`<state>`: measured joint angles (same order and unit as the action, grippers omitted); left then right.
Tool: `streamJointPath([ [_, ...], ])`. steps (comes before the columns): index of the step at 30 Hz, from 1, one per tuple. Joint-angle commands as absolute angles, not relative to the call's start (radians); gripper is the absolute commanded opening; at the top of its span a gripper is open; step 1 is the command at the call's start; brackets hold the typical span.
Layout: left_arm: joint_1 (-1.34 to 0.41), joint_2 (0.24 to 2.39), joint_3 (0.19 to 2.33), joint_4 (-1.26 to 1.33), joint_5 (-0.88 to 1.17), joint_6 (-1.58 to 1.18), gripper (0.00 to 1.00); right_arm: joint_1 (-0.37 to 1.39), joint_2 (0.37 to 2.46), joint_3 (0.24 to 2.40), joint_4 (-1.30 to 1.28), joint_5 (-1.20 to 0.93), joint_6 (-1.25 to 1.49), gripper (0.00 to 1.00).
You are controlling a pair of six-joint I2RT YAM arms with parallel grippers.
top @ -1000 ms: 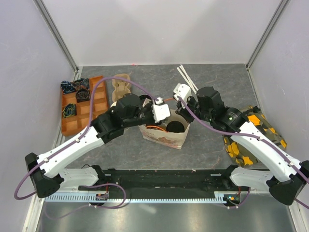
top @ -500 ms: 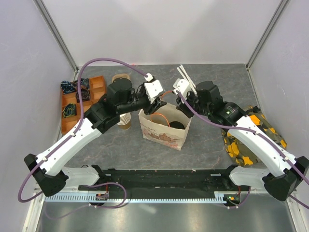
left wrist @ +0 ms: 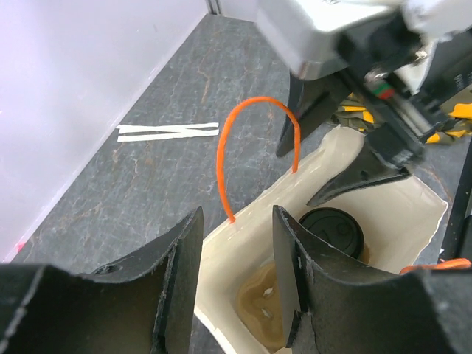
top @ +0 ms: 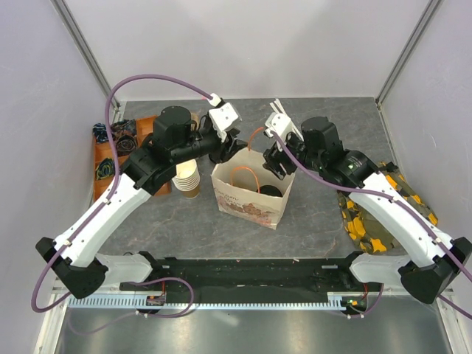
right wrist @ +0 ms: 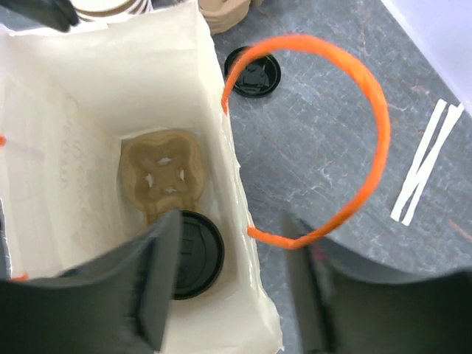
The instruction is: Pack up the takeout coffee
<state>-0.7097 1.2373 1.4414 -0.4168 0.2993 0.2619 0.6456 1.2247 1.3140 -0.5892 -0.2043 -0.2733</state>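
Observation:
The takeout coffee (right wrist: pixel 190 254) stands inside the white paper bag (top: pixel 247 205), its black lid (left wrist: pixel 333 231) facing up beside a brown pulp cup carrier (right wrist: pixel 164 173) on the bag's floor. In the top view the coffee (top: pixel 270 191) shows as a dark disc in the bag's mouth. My left gripper (left wrist: pixel 236 217) is open above the bag's left rim, with the wall below the gap and nothing held. My right gripper (right wrist: pixel 232 221) is open and blurred, straddling the bag's back wall by an orange handle (right wrist: pixel 361 110). From above, the left gripper (top: pixel 231 147) and right gripper (top: pixel 279 164) flank the bag's back corners.
A stack of lidless cups (top: pixel 189 177) stands left of the bag, next to an orange divided tray (top: pixel 103 184). A loose black lid (right wrist: pixel 254 71) and white stirrers (right wrist: pixel 426 164) lie on the table behind the bag. A yellow-black cloth (top: pixel 372 225) lies at right.
My right gripper has gone from shut to open at the bag's rim. The left arm has drawn back and to the left from over the bag's mouth, uncovering the cup stack.

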Motion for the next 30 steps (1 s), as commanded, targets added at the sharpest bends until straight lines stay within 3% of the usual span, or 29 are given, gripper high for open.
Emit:
streamJointPath([
  [1,-0.689,1.241,1.503,-0.410,0.322,0.219,0.50,0.641,1.213,1.400,-0.587,-0.216,-0.255,0.75],
  [7,-0.664,1.246,1.540,-0.425,0.322,0.190,0.49,0.643,1.195,1.480,-0.626,-0.180,-0.233,0.95],
  [10,-0.654,1.250,1.560,-0.429,0.318,0.175,0.49,0.643,1.177,1.514,-0.638,-0.164,-0.230,0.98],
  [14,-0.623,1.272,1.607,-0.446,0.314,0.129,0.49,0.641,1.172,1.609,-0.640,-0.132,-0.224,0.98],
  [20,-0.503,1.335,1.713,-0.509,0.379,0.042,0.49,0.589,1.279,1.776,-0.702,0.086,-0.106,0.98],
  [27,-0.344,1.356,1.729,-0.520,0.416,-0.060,0.49,0.197,1.431,1.844,-0.713,-0.162,0.089,0.97],
  [30,-0.310,1.382,1.746,-0.526,0.420,-0.055,0.49,0.161,1.511,1.859,-0.704,-0.198,0.028,0.93],
])
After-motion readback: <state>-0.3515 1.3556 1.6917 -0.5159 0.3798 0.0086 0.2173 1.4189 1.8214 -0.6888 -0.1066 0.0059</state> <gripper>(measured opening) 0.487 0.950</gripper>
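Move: The right hand's parted fingers straddle the open bag's far rim; the bag's middle is about 4 cm back, 5 left and 11 below, and the straws lie some 25 cm ahead, 8 right and 22 below. From the left hand, the bag's middle is about 5 cm back, 3 right and 20 below, the spare lid some 14 ahead and 11 left, the straws 25 ahead and 16 right, both 30 below. The right hand, already loosening, spreads its fingers fully and lifts some 16 cm off the bag's far rim and handle, first almost straight up, then swinging right and forward over the table, slightly down again at the end, while turning clockwise about 35 degrees to face out past the straws. The left hand, fingers still half open, draws away from the bag, first rising gently, then sweeping left and forward about 9 cm each way as it turns counter-clockwise. ##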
